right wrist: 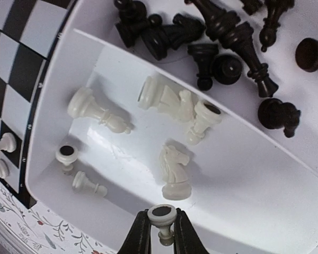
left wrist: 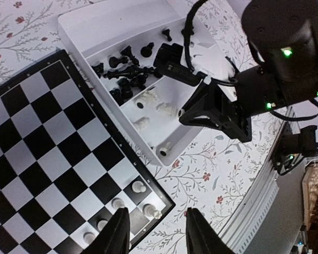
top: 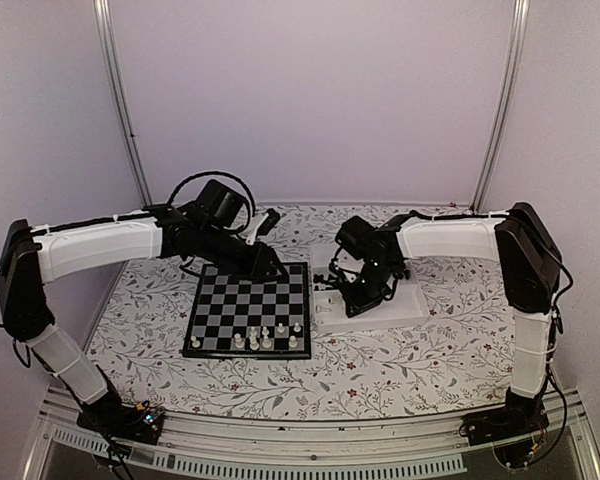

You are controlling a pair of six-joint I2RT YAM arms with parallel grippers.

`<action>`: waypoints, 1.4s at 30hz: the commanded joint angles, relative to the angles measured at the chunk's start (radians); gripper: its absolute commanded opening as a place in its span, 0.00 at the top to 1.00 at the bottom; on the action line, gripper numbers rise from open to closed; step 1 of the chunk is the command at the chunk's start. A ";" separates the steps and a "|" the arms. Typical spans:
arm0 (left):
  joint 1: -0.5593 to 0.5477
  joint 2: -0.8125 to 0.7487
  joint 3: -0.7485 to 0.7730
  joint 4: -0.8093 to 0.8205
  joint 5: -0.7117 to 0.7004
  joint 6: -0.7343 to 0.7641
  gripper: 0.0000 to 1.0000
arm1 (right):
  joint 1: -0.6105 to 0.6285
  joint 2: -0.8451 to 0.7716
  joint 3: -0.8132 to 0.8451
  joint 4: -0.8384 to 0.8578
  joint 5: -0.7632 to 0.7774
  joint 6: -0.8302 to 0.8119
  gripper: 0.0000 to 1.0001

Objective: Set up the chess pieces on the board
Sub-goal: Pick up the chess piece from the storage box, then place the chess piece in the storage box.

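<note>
The board [top: 248, 308] lies flat at the middle, with several white pieces [top: 265, 336] standing along its near edge. My left gripper [left wrist: 158, 233] hovers open over the board's corner [left wrist: 164, 203], nothing between its fingers. Right of the board, the white tray [top: 405, 308] holds loose chess pieces: black ones [right wrist: 222, 37] in one compartment, white ones in the other, among them a knight [right wrist: 174, 172] and a bishop [right wrist: 98, 112]. My right gripper [right wrist: 162, 233] is down in the white compartment, shut on a white pawn [right wrist: 163, 221] turned base-up.
The tray's wall [right wrist: 47, 106] runs close along the board's border [right wrist: 34, 103]. The flowered tablecloth [top: 400, 360] surrounds both. My right arm [left wrist: 254, 90] reaches over the tray in the left wrist view.
</note>
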 commanded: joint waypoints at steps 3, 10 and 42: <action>0.024 0.124 0.054 0.167 0.165 -0.116 0.61 | -0.004 -0.149 -0.025 0.090 -0.013 -0.027 0.94; 0.035 0.236 0.111 0.230 0.277 -0.162 0.61 | -0.003 -0.205 -0.033 0.132 -0.058 -0.039 0.95; 0.036 0.032 -0.035 0.241 0.189 -0.119 0.61 | -0.002 -0.016 0.169 -0.333 0.262 -0.084 0.92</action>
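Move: The right fingers already hold a white piece, base up, just clear of the storage box. The open left gripper hangs about 14 cm to their left, some 13 cm higher and level with them in reach. A white knight lies 3 cm ahead, 1 cm left and 2 cm below; the black pieces lie about 9 cm ahead, 2 cm left. The nearest white pieces on the board stand 12 cm left, 4 cm back. From the left hand the held piece is 14 cm right, 13 cm down. Up out of the storage box by some 13 cm goes the right hand, keeping the white piece pinched; it swings 6 cm left towards the left gripper, fingers tilting left nearly 30 degrees, then mostly undoes the swing and tilt and sinks about 4 cm. The left hand, opening unchanged, reaches 6 cm right, down and slightly forward, fingers tipping outward to the right, then rises and draws partly back left. ##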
